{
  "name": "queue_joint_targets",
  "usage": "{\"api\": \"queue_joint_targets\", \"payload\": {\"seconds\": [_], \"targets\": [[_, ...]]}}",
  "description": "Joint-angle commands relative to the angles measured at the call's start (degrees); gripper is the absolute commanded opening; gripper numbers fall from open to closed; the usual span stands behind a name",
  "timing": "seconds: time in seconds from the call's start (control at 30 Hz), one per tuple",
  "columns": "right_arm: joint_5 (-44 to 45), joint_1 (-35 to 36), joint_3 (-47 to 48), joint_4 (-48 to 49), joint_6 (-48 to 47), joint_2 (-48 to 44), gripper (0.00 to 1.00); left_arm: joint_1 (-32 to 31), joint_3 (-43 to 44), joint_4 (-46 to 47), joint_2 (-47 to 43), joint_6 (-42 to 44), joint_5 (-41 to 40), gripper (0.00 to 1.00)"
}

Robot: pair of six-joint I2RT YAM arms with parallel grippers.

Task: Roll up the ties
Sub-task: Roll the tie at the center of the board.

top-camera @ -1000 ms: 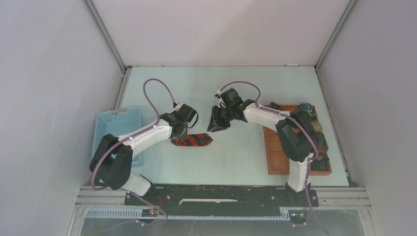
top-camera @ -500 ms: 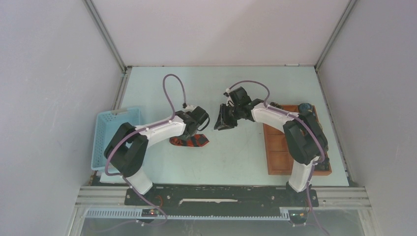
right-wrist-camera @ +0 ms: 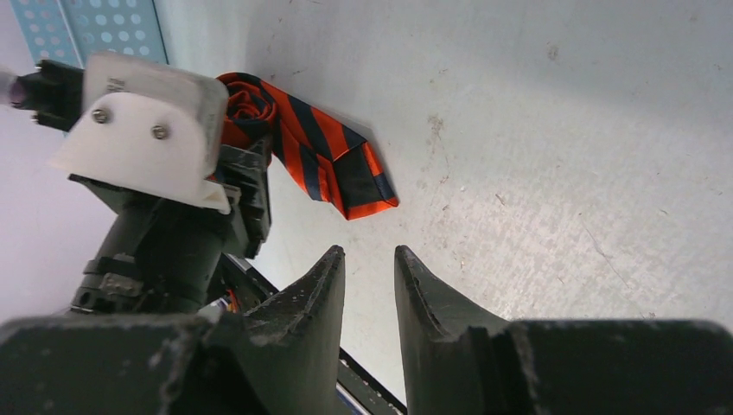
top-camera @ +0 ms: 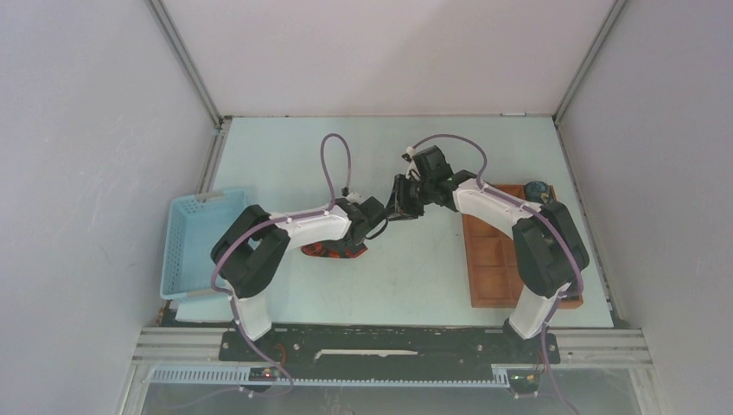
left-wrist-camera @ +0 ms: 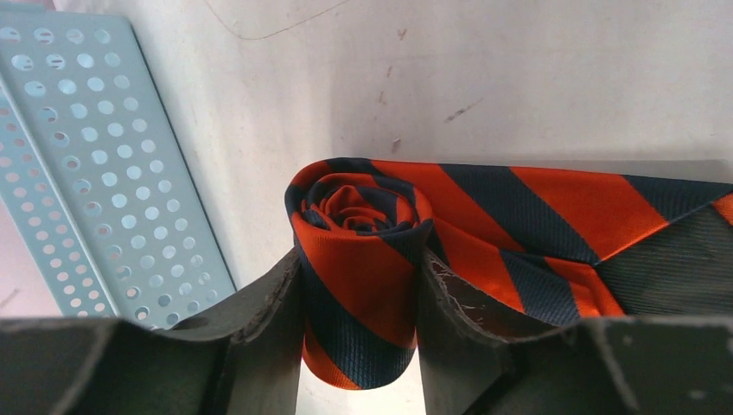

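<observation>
The red-orange and black striped tie (left-wrist-camera: 519, 207) lies on the table, one end wound into a roll (left-wrist-camera: 359, 233). My left gripper (left-wrist-camera: 359, 268) is opening around that roll, with a finger at each side. The flat tail runs off to the right. In the top view the tie (top-camera: 333, 252) sits just below and left of my left gripper (top-camera: 367, 226). My right gripper (right-wrist-camera: 369, 252) hangs above the table beyond the tie's pointed tip (right-wrist-camera: 363, 194). Its jaws are a narrow gap apart and hold nothing. It is up and to the right in the top view (top-camera: 402, 203).
A light blue perforated basket (top-camera: 192, 246) stands at the left, close to the roll in the left wrist view (left-wrist-camera: 95, 164). A brown compartmented tray (top-camera: 488, 259) stands at the right, with a small dark rolled tie (top-camera: 539, 188) at its far end. My right arm covers part of it.
My left gripper has turned with the roll, and the flat part of the tie is shorter. My right gripper has drawn back up and to the right.
</observation>
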Motion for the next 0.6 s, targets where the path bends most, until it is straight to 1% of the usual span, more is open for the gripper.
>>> {"api": "queue_joint_targets", "payload": {"seconds": [0.0, 0.07, 0.3, 0.57], "targets": [[0.31, -0.39, -0.13, -0.07, -1.00, -3.81, 0.31, -1.28, 2.25, 0.64, 2.00, -3.03, 1.52, 0.52], [0.31, -0.42, -0.15, -0.29, -0.99, -4.12, 0.31, -1.54, 2.48, 0.79, 2.26, -3.40, 2.40, 0.55], [0.26, -0.50, -0.14, -0.10, -0.58, -4.77, 0.30, -1.96, 3.09, 0.64, 0.27, -3.84, 5.50, 0.61], [0.13, -0.46, -0.14, 0.41, 0.12, -5.11, 0.31, -1.97, 3.60, 0.88, -6.19, -3.46, 8.51, 0.73]]}}
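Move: The tie's roll stands between the left hand's fingertips, about 1 cm below the hand point. Its unrolled tail runs off to the right and ends about 12 cm right of that hand, 1 cm nearer the base and some 3 cm lower; the blue basket's middle is about 25 cm to its left, 1 cm farther out and a centimetre lower. From the right hand the roll lies about 17 cm left, 4 cm back and 7 cm down. With its left finger still against the basket side of the roll, the left hand works to the right along the tail, a bit over 2 cm, while its fingers spread from about half to some 70 percent open and the right finger comes off the roll. It stays low, dipping about half a centimetre before easing up at the end. The empty right hand rises about 1.5 cm. ##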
